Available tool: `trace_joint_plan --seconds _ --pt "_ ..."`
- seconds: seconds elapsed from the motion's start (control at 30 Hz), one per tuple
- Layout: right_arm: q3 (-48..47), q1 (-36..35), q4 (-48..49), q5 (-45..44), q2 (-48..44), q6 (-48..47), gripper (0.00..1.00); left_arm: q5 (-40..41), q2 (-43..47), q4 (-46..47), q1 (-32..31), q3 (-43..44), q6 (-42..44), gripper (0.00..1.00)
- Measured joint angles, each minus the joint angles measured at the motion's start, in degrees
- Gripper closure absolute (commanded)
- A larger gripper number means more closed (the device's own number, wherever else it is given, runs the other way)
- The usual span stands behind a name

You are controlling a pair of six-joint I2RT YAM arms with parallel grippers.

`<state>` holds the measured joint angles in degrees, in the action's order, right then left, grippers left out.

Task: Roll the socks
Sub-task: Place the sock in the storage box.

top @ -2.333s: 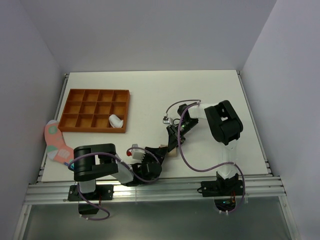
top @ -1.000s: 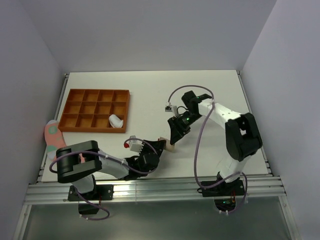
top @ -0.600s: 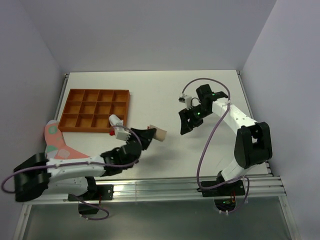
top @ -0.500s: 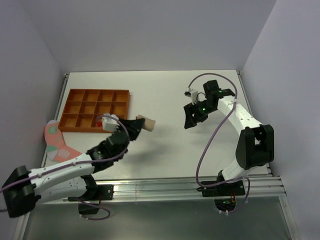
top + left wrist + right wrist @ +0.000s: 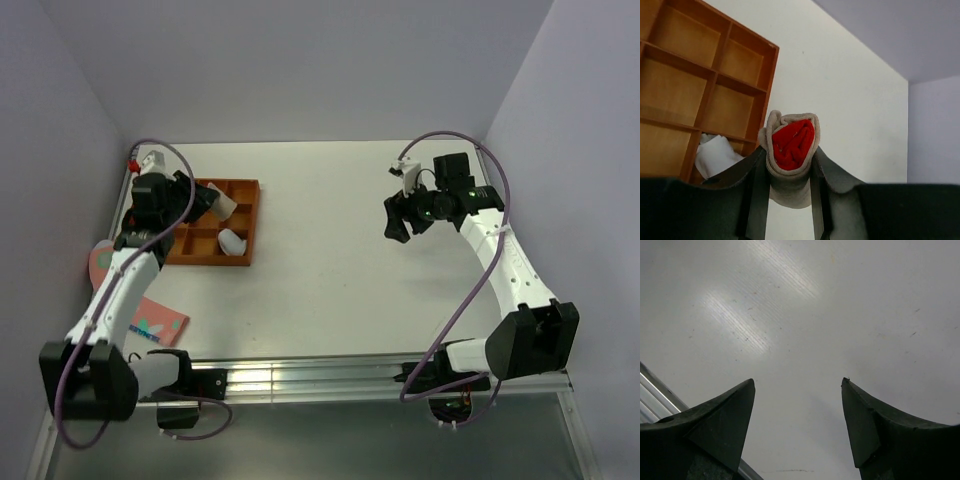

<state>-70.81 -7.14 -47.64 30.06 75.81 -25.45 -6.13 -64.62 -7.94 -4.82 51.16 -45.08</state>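
A rolled sock bundle (image 5: 790,142), beige outside with red fabric inside, sits pinched between the fingers of my left gripper (image 5: 788,165), which is shut on it. In the top view the left gripper (image 5: 210,204) holds this roll (image 5: 224,205) above the top right cells of the orange tray (image 5: 215,262). A white rolled sock (image 5: 232,241) (image 5: 715,155) lies in a cell on the tray's right side. A pink-red spotted sock (image 5: 152,321) lies flat at the table's left edge. My right gripper (image 5: 400,216) (image 5: 797,385) hangs open over bare table, holding nothing.
The orange divided tray (image 5: 715,75) stands at the back left with several bare cells. A metal rail (image 5: 652,392) runs along the table's edge. Purple-grey walls close in the left, back and right sides.
My left arm has swung from the front middle up and left to the tray, carrying the roll. My right arm has drawn back to the right and its jaws have widened.
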Motion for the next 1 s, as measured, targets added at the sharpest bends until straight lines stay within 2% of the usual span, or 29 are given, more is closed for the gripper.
trace_joint_plan --seconds 0.13,0.37,0.67,1.0 --pt "1.1 0.1 0.5 -0.5 0.1 -0.5 0.23 -14.1 -9.9 -2.3 7.6 4.6 6.1 1.0" --pt "2.0 0.3 0.5 -0.6 0.2 -2.0 0.24 -24.0 -17.7 -6.7 15.1 5.0 11.3 1.0" --pt "6.1 0.3 0.9 -0.4 -0.7 -4.5 0.24 -28.3 -24.3 -7.2 18.2 4.8 16.2 1.0" --pt "6.4 0.3 0.5 0.6 -4.9 -6.4 0.24 -28.7 -32.8 -11.6 20.5 8.2 20.9 1.0"
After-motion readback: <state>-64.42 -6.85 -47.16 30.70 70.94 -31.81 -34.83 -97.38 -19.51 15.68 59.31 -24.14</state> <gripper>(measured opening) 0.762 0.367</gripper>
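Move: The rolled beige-and-red sock is already in the left hand, above the storage box. Its place, the empty front-row cell, lies about 7 cm to the hand's left, roughly 1 cm ahead and some 18 cm below. The white rolled sock, in the front-right cell, is nearly straight beneath the hand, 1 cm ahead. The pink sock lies about 11 cm back and 21 cm left. From the idle right hand that empty cell is some 47 cm left, 7 cm ahead and 15 cm below. The rolled sock, still pinched in the left fingers, is lowered about 16 cm and brought some 7 cm left, from above the white sock down to the front-row cell just left of it. On the way the hand tips its fingers more steeply down, by over 25 degrees, and swings a little clockwise, keeping its grip. ##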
